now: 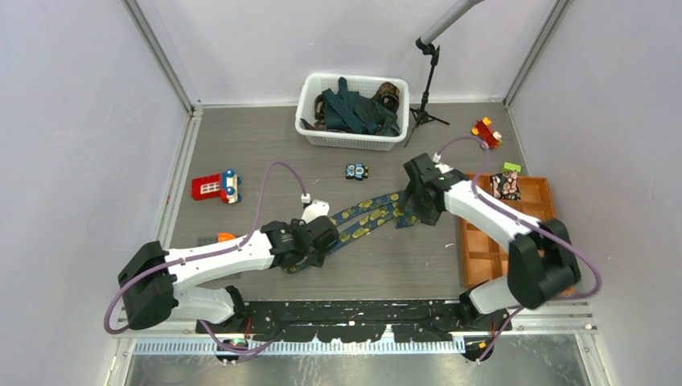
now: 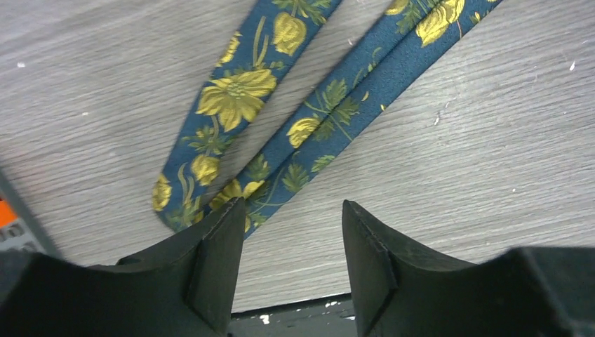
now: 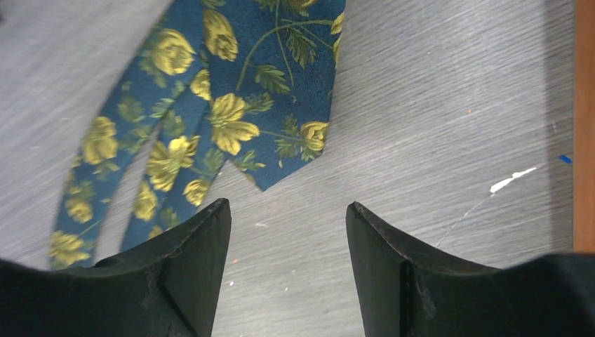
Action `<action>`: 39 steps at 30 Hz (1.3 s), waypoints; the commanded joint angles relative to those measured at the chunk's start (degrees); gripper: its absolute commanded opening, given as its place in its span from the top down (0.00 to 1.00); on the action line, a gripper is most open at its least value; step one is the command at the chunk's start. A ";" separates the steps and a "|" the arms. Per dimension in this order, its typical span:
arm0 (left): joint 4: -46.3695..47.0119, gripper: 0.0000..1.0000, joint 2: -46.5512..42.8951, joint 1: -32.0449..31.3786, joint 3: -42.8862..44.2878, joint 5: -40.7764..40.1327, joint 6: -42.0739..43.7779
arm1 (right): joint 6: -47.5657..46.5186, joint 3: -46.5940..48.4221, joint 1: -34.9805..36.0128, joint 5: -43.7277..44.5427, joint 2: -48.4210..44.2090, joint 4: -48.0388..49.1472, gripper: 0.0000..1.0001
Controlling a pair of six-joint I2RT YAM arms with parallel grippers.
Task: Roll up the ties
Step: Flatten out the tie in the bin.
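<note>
A navy tie with yellow flowers [image 1: 366, 215] lies folded double on the table, running from lower left to upper right between the arms. Its folded end [image 2: 184, 203] lies just ahead of my left gripper [image 2: 293, 214], which is open and empty, the left finger over the tie's edge. Its pointed wide end [image 3: 281, 133] lies just ahead of my right gripper [image 3: 288, 210], which is open and empty above bare table. More dark teal and brown ties [image 1: 354, 108] fill a white basket [image 1: 351, 141] at the back.
An orange compartment tray [image 1: 482, 249] stands at the right with a rolled patterned piece [image 1: 505, 186] in it. Toys lie about: a red block [image 1: 213, 186], a small car [image 1: 357, 170], a red toy [image 1: 486, 133]. A camera stand [image 1: 426, 88] is behind.
</note>
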 commanded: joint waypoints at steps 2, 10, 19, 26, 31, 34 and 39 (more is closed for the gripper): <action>10.71 0.49 5.20 0.03 -0.99 3.23 -3.99 | -0.67 3.79 2.65 3.42 9.27 1.56 0.35; 14.58 0.56 11.17 0.04 -0.52 2.96 -4.11 | -1.58 5.18 3.50 3.98 17.89 3.84 0.39; 17.04 0.60 12.39 1.94 -5.25 1.16 -4.17 | -3.75 7.32 3.77 5.25 24.79 3.33 0.69; 18.92 0.63 13.11 2.72 -7.40 1.39 -3.87 | -4.38 7.74 3.77 4.80 28.20 4.20 0.96; 18.56 0.68 13.57 2.89 -7.98 0.41 -3.82 | -5.85 13.11 3.12 6.04 24.01 -1.37 1.00; 18.15 0.73 13.66 3.07 -8.62 -0.33 -4.31 | -8.29 19.42 0.19 5.89 21.02 -5.71 1.00; 17.88 0.79 13.35 3.24 -9.72 -1.17 -5.21 | -12.62 28.03 -8.80 3.29 20.30 -8.09 1.00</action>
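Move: The folded tie slants across the table between the hands. For the right gripper, the edge of its wide end lies about 3 cm ahead, 3 cm left and 7 cm below, with the blue toy car some 12 cm ahead and 14 cm left. For the left gripper, the spot to take on the near strand is about 2 cm ahead, 2 cm right and 6 cm below. The tie's left fold lies 6 cm left and 1 cm back, and the grey keypad about 22 cm left and 2 cm ahead. Drop the open right gripper about 7 cm, slide it a little forward and left onto the tie's wide end, and shut it on the edge; then lift with that end, pulling forward and somewhat right. Meanwhile lower the left gripper 6 cm, swinging right and partly back, then creep forward while narrowing its fingers around the near strand beside the fold. ##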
